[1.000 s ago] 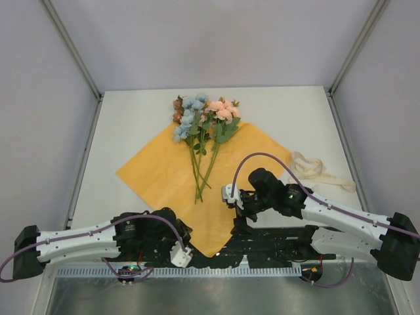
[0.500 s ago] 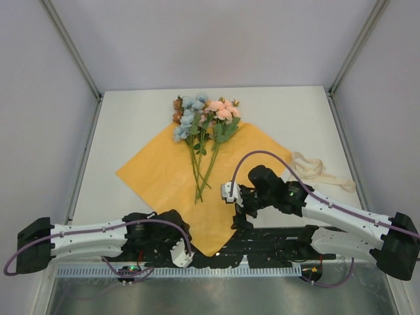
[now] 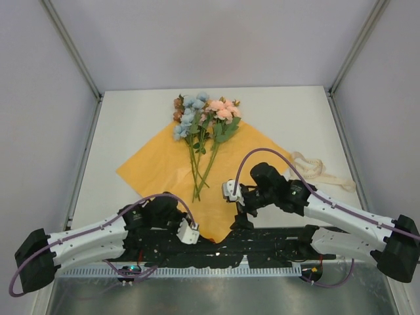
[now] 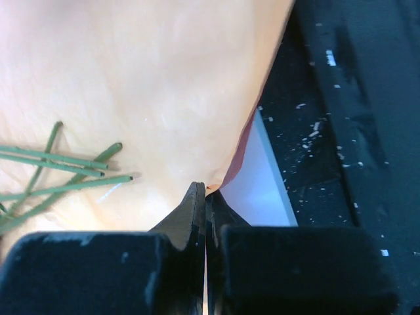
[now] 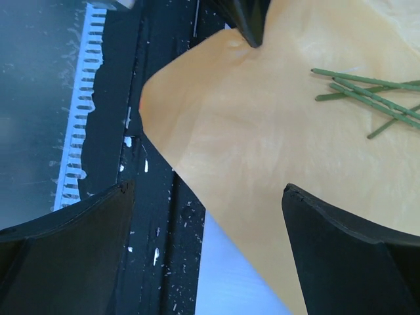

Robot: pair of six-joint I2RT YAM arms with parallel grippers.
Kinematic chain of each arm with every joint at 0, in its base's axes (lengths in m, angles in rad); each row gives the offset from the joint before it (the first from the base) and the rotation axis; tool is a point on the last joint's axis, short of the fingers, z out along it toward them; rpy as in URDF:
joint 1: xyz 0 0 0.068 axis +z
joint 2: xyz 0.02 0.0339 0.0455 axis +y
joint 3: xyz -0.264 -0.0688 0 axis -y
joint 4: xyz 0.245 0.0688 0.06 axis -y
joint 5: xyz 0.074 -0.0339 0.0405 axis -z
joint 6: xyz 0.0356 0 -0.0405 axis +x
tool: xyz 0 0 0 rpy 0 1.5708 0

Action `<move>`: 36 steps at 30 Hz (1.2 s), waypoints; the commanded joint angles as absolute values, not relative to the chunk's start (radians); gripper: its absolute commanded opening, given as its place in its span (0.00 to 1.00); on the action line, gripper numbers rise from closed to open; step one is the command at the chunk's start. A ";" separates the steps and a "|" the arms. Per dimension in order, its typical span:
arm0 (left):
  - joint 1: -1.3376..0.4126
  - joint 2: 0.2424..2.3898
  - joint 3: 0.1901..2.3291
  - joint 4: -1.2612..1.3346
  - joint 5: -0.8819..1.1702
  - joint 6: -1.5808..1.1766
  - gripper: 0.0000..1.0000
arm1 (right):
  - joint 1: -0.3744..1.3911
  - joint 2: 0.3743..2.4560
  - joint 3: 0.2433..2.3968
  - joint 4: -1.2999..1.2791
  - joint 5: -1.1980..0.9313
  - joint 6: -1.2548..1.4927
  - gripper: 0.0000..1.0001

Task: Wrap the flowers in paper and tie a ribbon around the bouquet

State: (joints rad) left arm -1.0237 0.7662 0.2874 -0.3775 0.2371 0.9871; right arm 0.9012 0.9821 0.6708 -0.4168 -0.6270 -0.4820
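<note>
The flowers (image 3: 203, 118) lie on the orange paper (image 3: 164, 170), blooms at the far side and green stems (image 4: 65, 170) pointing toward me. My left gripper (image 3: 200, 236) is shut on the paper's near corner; in the left wrist view the jaws (image 4: 206, 191) pinch the paper's edge (image 4: 164, 79), which curls up off the table. My right gripper (image 3: 237, 216) stands open just above the paper's near right edge (image 5: 262, 131), its jaws (image 5: 209, 187) wide apart with nothing between them. The cream ribbon (image 3: 315, 169) lies loose on the table at the right.
A black base plate (image 3: 275, 243) runs along the near edge under both grippers, with a white toothed rail (image 3: 197, 270) in front of it. White table surface (image 3: 131, 125) surrounds the paper. Grey walls close in the left, right and back.
My left gripper has moved forward to the paper's near corner and shut on it, and the corner has drawn in and lifted. The right gripper has stayed open and hardly moved.
</note>
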 commanded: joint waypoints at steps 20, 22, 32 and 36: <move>-0.701 0.747 0.417 -0.321 0.563 0.767 0.00 | 0.871 1.160 0.724 -0.176 -0.670 -0.330 0.88; -0.701 0.744 0.411 -0.319 0.560 0.765 0.00 | 0.865 1.160 0.721 -0.175 -0.683 -0.333 0.68; -0.693 0.726 0.468 -0.412 0.503 0.657 0.25 | 0.807 1.316 0.912 -0.256 -0.627 -0.412 0.05; -0.647 0.680 0.508 -0.489 0.480 0.468 0.66 | 0.805 1.449 1.034 -0.346 -0.661 -0.501 0.05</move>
State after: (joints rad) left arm -0.6891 0.7307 0.4347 -0.4263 0.5030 0.6571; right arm 0.8028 1.3735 0.9039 -0.2768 -0.6357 -0.3927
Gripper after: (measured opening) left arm 0.522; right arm 0.060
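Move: The left hand already pinches the paper beside its near corner; the tip of that corner hangs about 6 cm back and 6 cm to its right, roughly level with it, and the cut stem ends lie some 5 cm ahead, 2 cm to the right and 3 cm below. The right hand, wide open and empty, has that corner about 6 cm back, 4 cm to its left and 7 cm below; the stem ends lie 5 cm ahead, 9 cm left and 10 cm down. Keeping its pinch, the left hand lifts the paper's near end up and forward, up by about 7 cm at the highest while the wrist rolls and turns, then eases slightly back and down and holds it there for the right hand, whose fingers shift a few centimetres left and shut on the raised flap near the corner. With the flap pinched, the right hand sweeps forward and a little left towards the stem ends, ending some 8 cm ahead of where it began, as the left fingers open about halfway and let go of the paper. ##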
